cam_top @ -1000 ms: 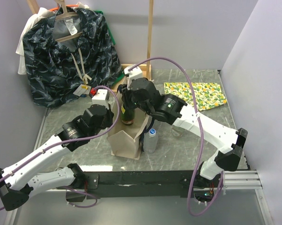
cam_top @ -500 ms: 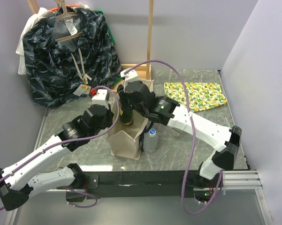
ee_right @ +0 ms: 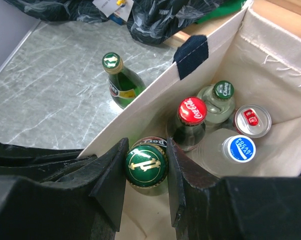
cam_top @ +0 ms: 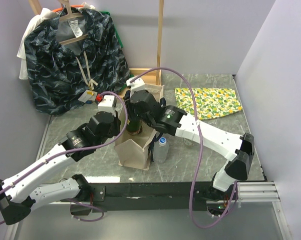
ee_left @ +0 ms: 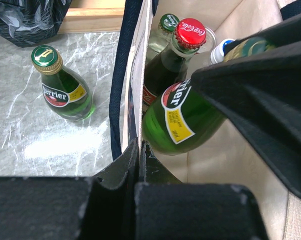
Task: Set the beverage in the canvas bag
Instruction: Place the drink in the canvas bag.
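The beverage in hand is a green Perrier bottle. My right gripper is shut on its neck just under the gold-marked cap. It hangs upright inside the beige canvas bag, close to the near wall. The left wrist view shows its green body within the bag. My left gripper is shut on the bag's rim beside the dark strap. From above, both grippers meet over the bag, the right gripper above its mouth.
Inside the bag stand a Coca-Cola bottle, a green-capped clear bottle, a can and a blue-capped water bottle. Another Perrier bottle stands left of the bag. A water bottle, a lemon-print cloth and a dark garment are nearby.
My right arm has shifted slightly left and down, taking the Perrier bottle lower into the bag. The left arm and the bag have stayed put.
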Tool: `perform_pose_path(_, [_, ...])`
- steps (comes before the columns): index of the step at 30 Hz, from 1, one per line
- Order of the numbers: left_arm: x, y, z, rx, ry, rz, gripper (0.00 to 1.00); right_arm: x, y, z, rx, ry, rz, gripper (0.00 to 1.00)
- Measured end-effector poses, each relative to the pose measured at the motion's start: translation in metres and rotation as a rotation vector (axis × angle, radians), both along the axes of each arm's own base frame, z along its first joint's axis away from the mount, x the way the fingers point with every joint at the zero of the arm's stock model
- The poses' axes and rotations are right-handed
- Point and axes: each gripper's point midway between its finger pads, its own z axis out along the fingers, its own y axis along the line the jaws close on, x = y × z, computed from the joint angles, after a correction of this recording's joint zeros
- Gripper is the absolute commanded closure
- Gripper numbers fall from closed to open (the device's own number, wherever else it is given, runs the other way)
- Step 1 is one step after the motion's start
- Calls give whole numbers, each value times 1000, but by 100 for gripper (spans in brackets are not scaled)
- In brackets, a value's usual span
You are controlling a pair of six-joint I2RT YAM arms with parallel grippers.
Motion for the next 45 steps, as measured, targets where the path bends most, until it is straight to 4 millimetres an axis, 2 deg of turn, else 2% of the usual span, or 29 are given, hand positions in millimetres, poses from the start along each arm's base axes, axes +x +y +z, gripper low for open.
perform_pose_path(15, [1, -2, -1, 6, 6, -1, 99, -2, 6, -41, -31, -22, -24, 100])
perform_pose_path(30, [2, -2, -1, 10, 9, -1, 99, 9, 19, -62, -35, -33, -41, 100])
perform_pose_path(45, [3, -3, -1, 12, 10, -1, 99, 7, 15, -90, -77, -2, -46, 100])
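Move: The right hand holds a Perrier bottle by its neck over the canvas bag. The free floor by the bag's left wall lies about 26 cm below, 1 cm ahead and 2 cm left. The Coca-Cola bottle stands 7 cm ahead of this hand, the blue-capped bottle 7 cm ahead and 6 cm right, the Perrier outside the bag 9 cm ahead and 13 cm left. From the left hand the free floor is 5 cm ahead, 5 cm right, 22 cm below. Still pinching the Perrier's neck, the right hand lowers the bottle about 9 cm into the bag, down along the inside of its left wall on the near side of the Coca-Cola bottle. Midway the descent slows while the hand edges some 2 cm left and a little forward, then it sinks on steadily, fingers unchanged. The left hand stays put, keeping its pinch on the bag's left rim. ##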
